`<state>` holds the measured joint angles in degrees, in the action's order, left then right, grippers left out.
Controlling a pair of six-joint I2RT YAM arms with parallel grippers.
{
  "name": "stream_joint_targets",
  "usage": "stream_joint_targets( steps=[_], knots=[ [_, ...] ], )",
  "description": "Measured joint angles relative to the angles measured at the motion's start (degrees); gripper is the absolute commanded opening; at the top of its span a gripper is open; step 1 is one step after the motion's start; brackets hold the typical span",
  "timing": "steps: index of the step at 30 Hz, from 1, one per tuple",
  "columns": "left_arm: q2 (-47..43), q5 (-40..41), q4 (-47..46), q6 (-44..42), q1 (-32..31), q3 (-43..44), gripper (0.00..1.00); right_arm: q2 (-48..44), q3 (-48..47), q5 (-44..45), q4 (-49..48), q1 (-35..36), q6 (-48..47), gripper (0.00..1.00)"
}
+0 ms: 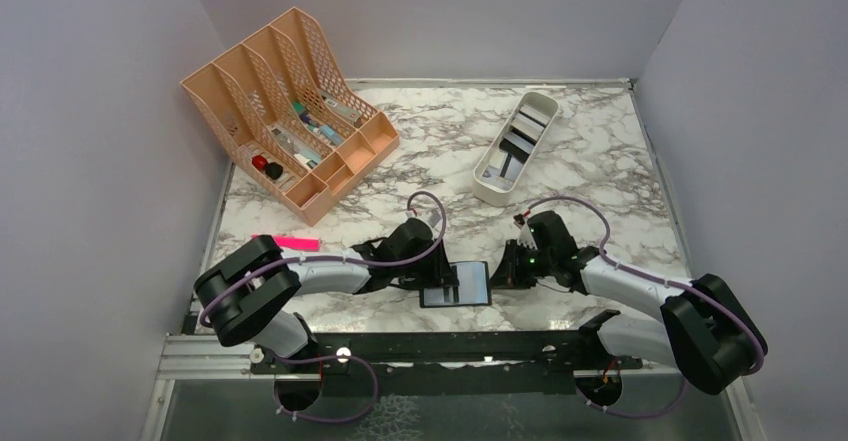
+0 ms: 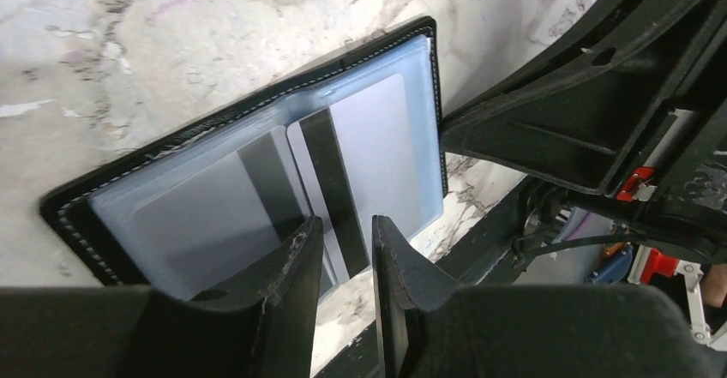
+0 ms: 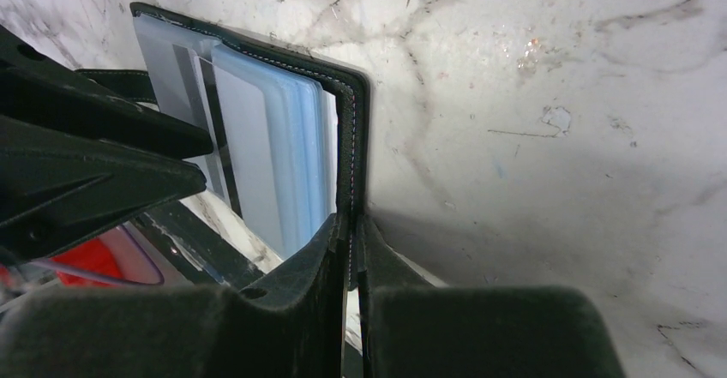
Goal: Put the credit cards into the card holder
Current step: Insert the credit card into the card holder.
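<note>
The card holder (image 1: 458, 284), a black wallet with clear plastic sleeves, lies open near the table's front edge. In the left wrist view two grey credit cards with dark stripes show under its sleeves, one (image 2: 381, 147) on the right and one (image 2: 201, 219) on the left. My left gripper (image 2: 347, 224) hovers over the holder's near edge, its fingers a narrow gap apart with nothing between them. My right gripper (image 3: 353, 219) is shut on the holder's black cover edge (image 3: 351, 138). More credit cards (image 1: 520, 141) lie in a white tray.
The white oblong tray (image 1: 497, 189) stands at the back right of the marble table. A peach mesh desk organiser (image 1: 290, 111) with small items sits at the back left. A pink marker (image 1: 285, 242) lies by my left arm. Grey walls close in both sides.
</note>
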<state>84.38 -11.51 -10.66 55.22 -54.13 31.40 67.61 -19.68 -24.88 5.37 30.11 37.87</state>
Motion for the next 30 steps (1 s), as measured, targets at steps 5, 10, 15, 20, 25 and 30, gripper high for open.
stream_joint_targets(
  steps=[5,10,15,20,25,30],
  knots=[
    [1.33,-0.59,-2.47,0.50,-1.16,0.02,0.31,0.02,0.59,-0.15,-1.01,0.26,0.68,0.13],
    [2.38,-0.70,-3.04,0.52,-1.99,0.42,0.32,0.00,0.70,-0.17,-1.25,0.33,1.07,0.16],
    [2.25,-0.61,-2.21,0.13,-2.10,1.20,0.39,-3.06,0.70,1.01,0.11,0.33,1.81,0.22],
    [-1.84,1.60,3.19,-1.20,-2.16,1.95,0.45,-9.62,0.68,3.34,1.79,0.33,2.62,0.25],
    [-7.13,5.77,9.64,-3.34,-2.14,3.17,0.51,-13.11,0.68,3.58,2.38,0.33,2.71,0.32],
    [-11.61,12.35,18.16,-5.29,-2.12,3.82,0.60,-13.51,0.68,3.08,2.38,0.33,2.73,0.40]
  ],
)
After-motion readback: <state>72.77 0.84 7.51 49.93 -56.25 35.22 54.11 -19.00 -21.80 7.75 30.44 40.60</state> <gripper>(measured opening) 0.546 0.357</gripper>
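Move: The left fingertips rest at the exposed inner edge of the half-inserted credit card; its middle lies about 2 cm to their right, 1 cm ahead and 1 cm below. The card in the left page is about 4 cm left and 1 cm ahead, also just below; the white card tray stands roughly 28 cm ahead and 12 cm right, about level. The right hand pinches the holder's right edge, with the half-inserted card about 5 cm left and 1 cm ahead, about level. Rightward and slightly back, the left fingertips push the card about 1.5 cm along into the right-hand pocket while the right hand keeps its pinch on the cover edge. Then both come free: the left opens wider, rises and swings about 5 cm left with a little forward, and the right opens, lets go and lifts some 4 cm, moving slightly forward, its fingers tilting up. ##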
